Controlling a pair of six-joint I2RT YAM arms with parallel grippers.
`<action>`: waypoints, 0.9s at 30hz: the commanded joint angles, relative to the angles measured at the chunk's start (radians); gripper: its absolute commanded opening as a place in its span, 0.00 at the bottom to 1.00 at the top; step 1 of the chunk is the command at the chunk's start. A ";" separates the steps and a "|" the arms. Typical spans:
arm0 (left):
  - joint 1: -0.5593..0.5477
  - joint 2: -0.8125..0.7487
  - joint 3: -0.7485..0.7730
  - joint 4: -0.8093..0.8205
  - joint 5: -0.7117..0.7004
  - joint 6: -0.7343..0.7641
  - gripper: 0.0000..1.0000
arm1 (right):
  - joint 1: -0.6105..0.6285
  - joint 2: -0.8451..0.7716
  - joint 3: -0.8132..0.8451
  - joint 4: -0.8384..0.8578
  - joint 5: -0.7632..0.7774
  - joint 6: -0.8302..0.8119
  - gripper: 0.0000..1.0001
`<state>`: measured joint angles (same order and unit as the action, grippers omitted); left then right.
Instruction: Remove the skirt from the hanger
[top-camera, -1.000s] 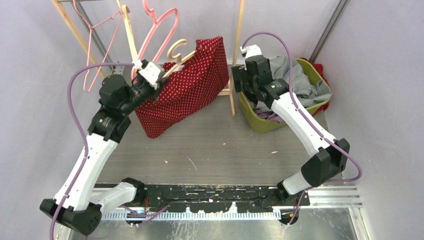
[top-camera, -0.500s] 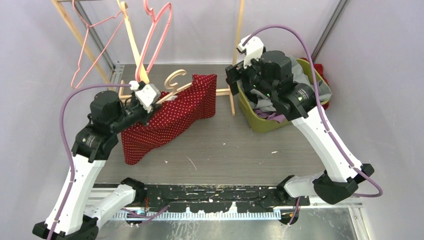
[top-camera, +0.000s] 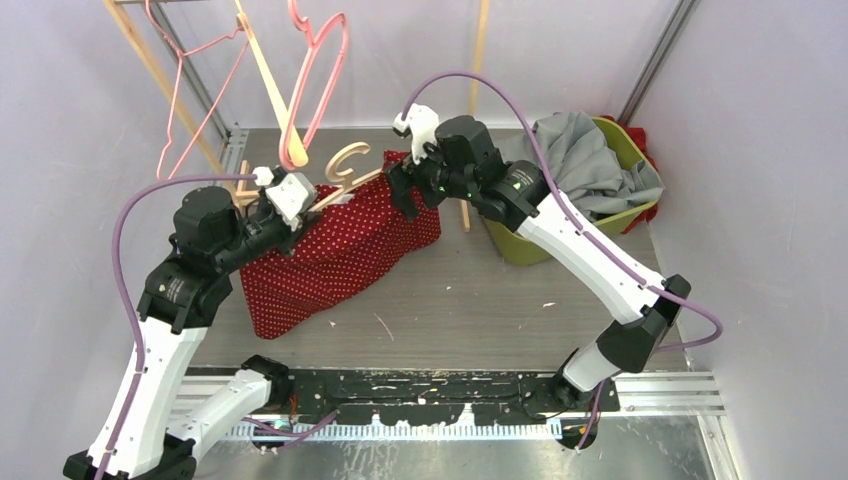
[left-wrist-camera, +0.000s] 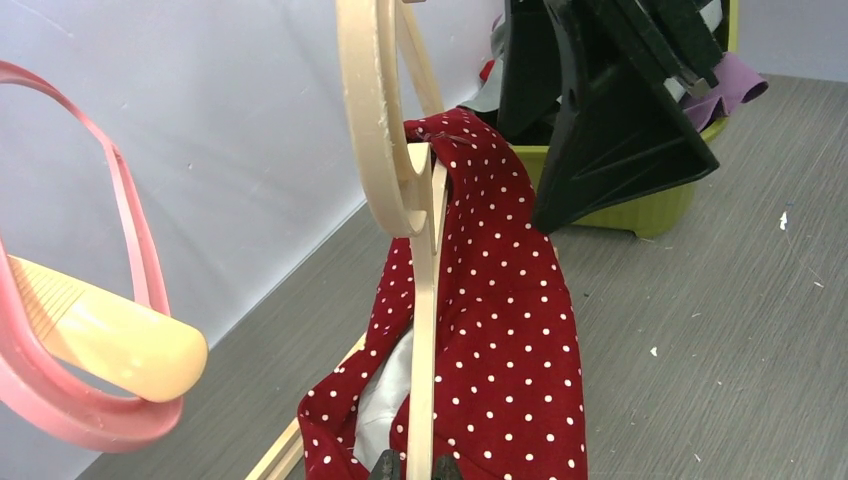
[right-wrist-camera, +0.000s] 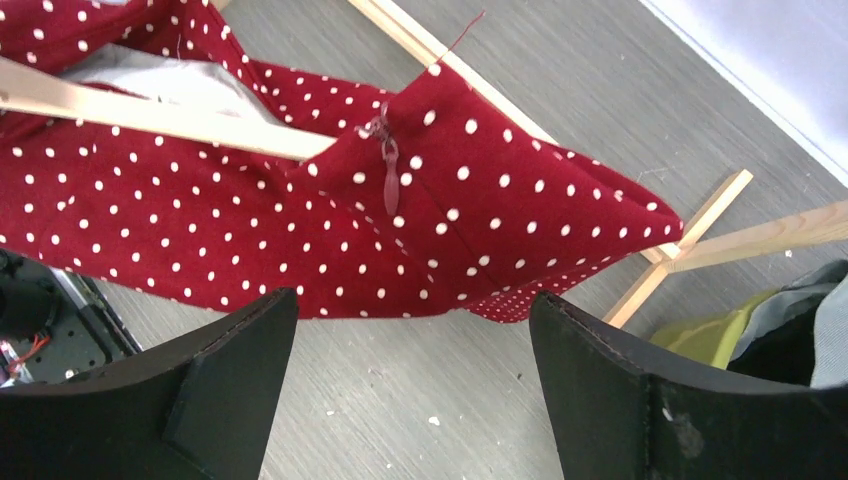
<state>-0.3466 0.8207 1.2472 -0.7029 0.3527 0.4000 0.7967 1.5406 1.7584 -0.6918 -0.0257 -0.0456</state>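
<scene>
A red skirt (top-camera: 340, 255) with white dots hangs on a wooden hanger (top-camera: 349, 160), tilted, its lower end down at the table. My left gripper (top-camera: 303, 197) is shut on the hanger's bar (left-wrist-camera: 422, 300), and the skirt (left-wrist-camera: 510, 340) drapes on both sides of it. My right gripper (top-camera: 407, 195) is open and hovers right over the skirt's upper right end. In the right wrist view the skirt (right-wrist-camera: 300, 230) and the hanger's tip (right-wrist-camera: 150, 115) lie just beyond the open right gripper (right-wrist-camera: 410, 298), with only floor between the fingers.
A green bin (top-camera: 520, 245) full of grey clothes (top-camera: 590, 170) stands at the right. Pink hangers (top-camera: 310, 80) dangle from a wooden rack (top-camera: 472, 110) at the back. The rack's floor bars (right-wrist-camera: 700, 225) lie behind the skirt.
My right arm swung left from the bin to the skirt's upper end, its jaws narrowing slightly. My left gripper brought the hanger and skirt lower and toward the front.
</scene>
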 joint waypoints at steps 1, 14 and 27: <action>0.006 -0.020 0.034 0.083 0.019 0.008 0.00 | -0.001 -0.018 0.042 0.130 0.017 0.021 0.90; 0.006 -0.053 0.020 0.079 0.010 0.015 0.00 | -0.001 0.109 0.074 0.138 0.091 0.051 0.57; 0.004 -0.082 0.000 0.057 -0.022 0.047 0.00 | -0.053 0.089 0.106 0.090 0.528 -0.110 0.01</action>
<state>-0.3412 0.7845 1.2407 -0.7193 0.3244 0.4164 0.8097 1.7119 1.8912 -0.6720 0.2607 -0.0502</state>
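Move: The right hand, open, has the skirt's waist corner, draped over the far end of the wooden hanger, about 5 cm ahead, 2 cm to its left and 2 cm below. The hanger's hook stands some 4 cm ahead and 11 cm left of that hand, around 4 cm higher. For the left hand, which already grips the hanger's other end, the waist corner lies roughly 10 cm ahead and 16 cm right, about level. Right hand reaches some 5 cm forward, pinches the skirt's waist corner, then draws right; left keeps the hanger. ##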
